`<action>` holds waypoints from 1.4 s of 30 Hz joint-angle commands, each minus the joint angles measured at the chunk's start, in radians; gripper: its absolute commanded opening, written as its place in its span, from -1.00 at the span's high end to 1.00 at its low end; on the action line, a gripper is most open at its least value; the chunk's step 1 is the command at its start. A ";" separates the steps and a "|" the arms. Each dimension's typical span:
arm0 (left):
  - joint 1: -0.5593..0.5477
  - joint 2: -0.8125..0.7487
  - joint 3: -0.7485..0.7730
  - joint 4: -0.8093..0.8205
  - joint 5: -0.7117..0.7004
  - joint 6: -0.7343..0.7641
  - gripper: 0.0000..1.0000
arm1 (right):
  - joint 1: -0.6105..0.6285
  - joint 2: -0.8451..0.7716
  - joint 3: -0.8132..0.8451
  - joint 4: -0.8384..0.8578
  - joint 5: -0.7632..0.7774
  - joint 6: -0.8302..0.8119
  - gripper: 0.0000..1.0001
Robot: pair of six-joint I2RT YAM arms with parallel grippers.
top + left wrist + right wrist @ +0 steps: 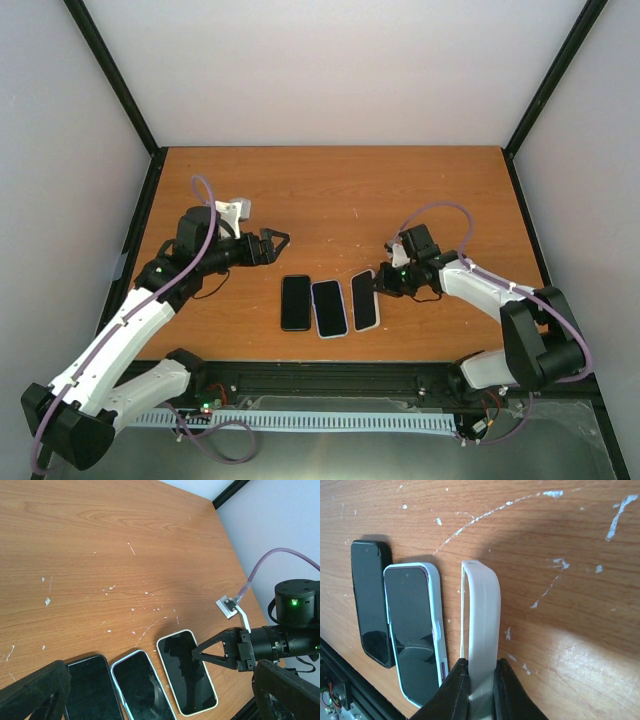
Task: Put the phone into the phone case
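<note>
Three slabs lie in a row near the table's front. A bare black phone [295,302] [92,690] [369,600] is on the left. A light-blue case [329,308] [140,685] [415,630] with a dark glossy face is in the middle. A white case [365,299] [187,672] [481,615] is on the right; whether its dark inside is a screen, I cannot tell. My right gripper [379,287] [202,655] [481,680] is shut on the white case's right edge, which looks tipped up. My left gripper [280,240] [160,697] is open and empty, above the table behind the black phone.
The wooden table [340,190] has white scuff marks. Black frame posts stand at the back corners, and a black rail [330,378] runs along the front edge. The right arm's purple cable [440,210] loops above its wrist.
</note>
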 commanded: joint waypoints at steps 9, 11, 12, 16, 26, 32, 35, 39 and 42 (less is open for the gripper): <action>0.001 -0.023 0.021 -0.028 -0.039 0.014 -0.99 | -0.048 0.052 -0.004 0.048 0.115 -0.024 0.55; 0.001 -0.026 0.023 -0.029 -0.045 0.013 -0.99 | -0.047 0.050 0.003 0.031 0.125 -0.021 0.47; 0.001 -0.029 0.026 -0.030 -0.048 0.012 -0.99 | -0.048 0.047 0.007 0.022 0.132 -0.019 0.42; 0.001 -0.036 0.031 -0.036 -0.061 0.004 -0.99 | -0.047 0.002 0.014 -0.007 0.151 -0.012 0.17; 0.001 -0.068 0.045 -0.039 -0.146 -0.013 -0.99 | -0.048 -0.228 0.106 -0.170 0.179 0.003 -1.00; 0.001 -0.075 0.080 -0.058 -0.253 -0.061 -0.99 | -0.048 -0.374 0.199 -0.277 0.221 0.015 -1.00; 0.001 -0.090 0.100 -0.067 -0.298 -0.079 -0.99 | -0.047 -0.436 0.248 -0.323 0.248 0.021 -1.00; 0.001 -0.124 0.130 -0.064 -0.306 -0.068 -0.99 | -0.048 -0.510 0.303 -0.368 0.262 0.026 -1.00; 0.001 -0.159 0.151 -0.055 -0.300 -0.056 -0.99 | -0.048 -0.560 0.336 -0.388 0.269 0.031 -1.00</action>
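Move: Just off the right hand's fingers, which still hold the white-cased phone by its raised right long edge, is the bare spot where it will lie: middle about 4 cm back, 2 cm left and 3 cm below. The blue-cased phone lies some 13 cm left and 7 cm back of that hand, the black phone roughly 22 cm left and 5 cm back. From the empty left hand the spot is about 21 cm right, 4 cm back, 22 cm down. Easing down about 2 cm, rightward some 3 cm and slightly forward, the right hand lowers the raised edge of the white-cased phone to the table while its fingers begin to open. It lets go, then climbs over 20 cm, drifting farther right, fingers wide open and pitching up nearly 30 degrees. The open left hand draws off left and then up. ##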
